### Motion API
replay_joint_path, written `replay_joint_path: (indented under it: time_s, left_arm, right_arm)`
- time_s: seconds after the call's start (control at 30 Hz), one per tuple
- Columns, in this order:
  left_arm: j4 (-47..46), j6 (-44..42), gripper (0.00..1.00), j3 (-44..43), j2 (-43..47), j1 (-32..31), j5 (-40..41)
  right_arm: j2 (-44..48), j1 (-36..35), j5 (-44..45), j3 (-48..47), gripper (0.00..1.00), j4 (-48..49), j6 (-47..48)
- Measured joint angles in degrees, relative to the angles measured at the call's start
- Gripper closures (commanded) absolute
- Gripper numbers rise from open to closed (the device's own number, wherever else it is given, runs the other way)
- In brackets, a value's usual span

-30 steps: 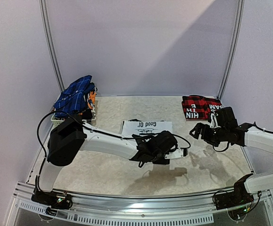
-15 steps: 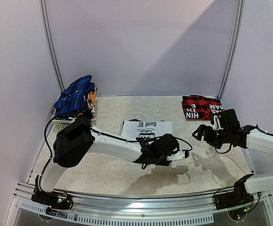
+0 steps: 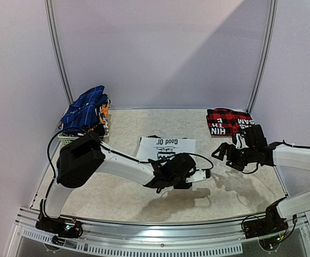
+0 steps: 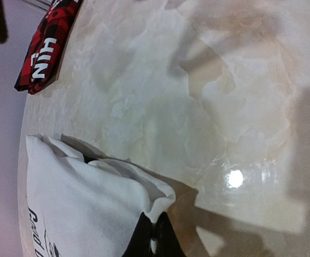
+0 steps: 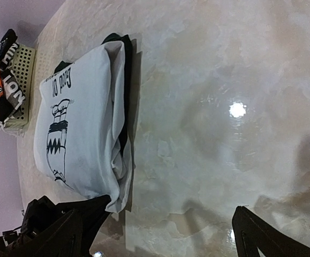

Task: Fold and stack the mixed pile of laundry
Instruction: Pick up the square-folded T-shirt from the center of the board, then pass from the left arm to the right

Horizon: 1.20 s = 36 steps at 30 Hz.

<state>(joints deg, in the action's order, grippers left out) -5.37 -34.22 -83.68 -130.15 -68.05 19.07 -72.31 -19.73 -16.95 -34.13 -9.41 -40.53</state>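
Note:
A folded white T-shirt [image 3: 165,144] with black print lies at the table's middle; dark green fabric shows at its folds [image 5: 123,59]. My left gripper [image 3: 171,161] sits low over its near edge. In the left wrist view the black fingertips [image 4: 144,235] are pinched together on a bunched corner of the T-shirt [image 4: 80,203], so the left gripper [image 4: 155,231] is shut on it. To the right, my right gripper [image 3: 219,152] hovers open above bare table, nothing between its fingers [image 5: 251,233]. The folded red-and-black plaid shirt [image 3: 228,121] lies at the back right. The blue checked cloth [image 3: 85,110] tops the basket pile.
A small white lattice basket [image 3: 68,137] at the back left holds the blue checked cloth and other garments [image 5: 2,69]. Purple walls and two metal poles [image 3: 58,53] enclose the marble-patterned table [image 3: 122,198].
My left gripper has gone from open to shut on the T-shirt's near corner. The right gripper has shifted slightly left and stays open.

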Motion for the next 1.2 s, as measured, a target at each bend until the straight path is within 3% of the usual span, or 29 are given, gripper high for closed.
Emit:
replay_joint_path:
  time_s: [0.5,0.87,1.2]
  left_arm:
    - [-6.16,5.22,1.0,7.69,8.46,2.12,-4.2]
    - [-7.52,6.49,1.0,9.51,10.69,2.12,-4.66]
    - [-7.67,6.84,1.0,11.21,12.44,2.12,-4.94]
  right_arm:
    - [-19.71,-2.08,-13.77,-6.12,0.01,16.63,-7.04]
    - [-30.38,-4.02,-18.14,-9.6,0.01,26.67,-13.55]
    - [-38.95,-4.13,-22.21,-11.52,0.06,42.12,-22.16]
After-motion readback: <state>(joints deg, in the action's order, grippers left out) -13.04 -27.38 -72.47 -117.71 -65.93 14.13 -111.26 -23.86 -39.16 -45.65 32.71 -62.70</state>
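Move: The square-folded T-shirt's middle lies some 20 cm to the left of the open right hand, about 9 cm farther out and 7 cm lower. Its near-right corner, already pinched in the left hand, is roughly 10 cm left of the right hand and 2 cm back. From the left hand the shirt's middle is about 11 cm out and 10 cm left, just below. The folded red plaid shirt lies some 30 cm ahead of the right hand and 12 cm to its right. Keeping its pinch on the T-shirt's near-right corner, the left hand lifts it about 6 cm, tilting a little and drifting slightly left. The right hand sweeps left some 12 cm, going forward and a little down too, and rolls about 30 degrees so that its still wide-open fingers come astride the shirt's raised right edge, farther out than the left hand; they haven't closed. ##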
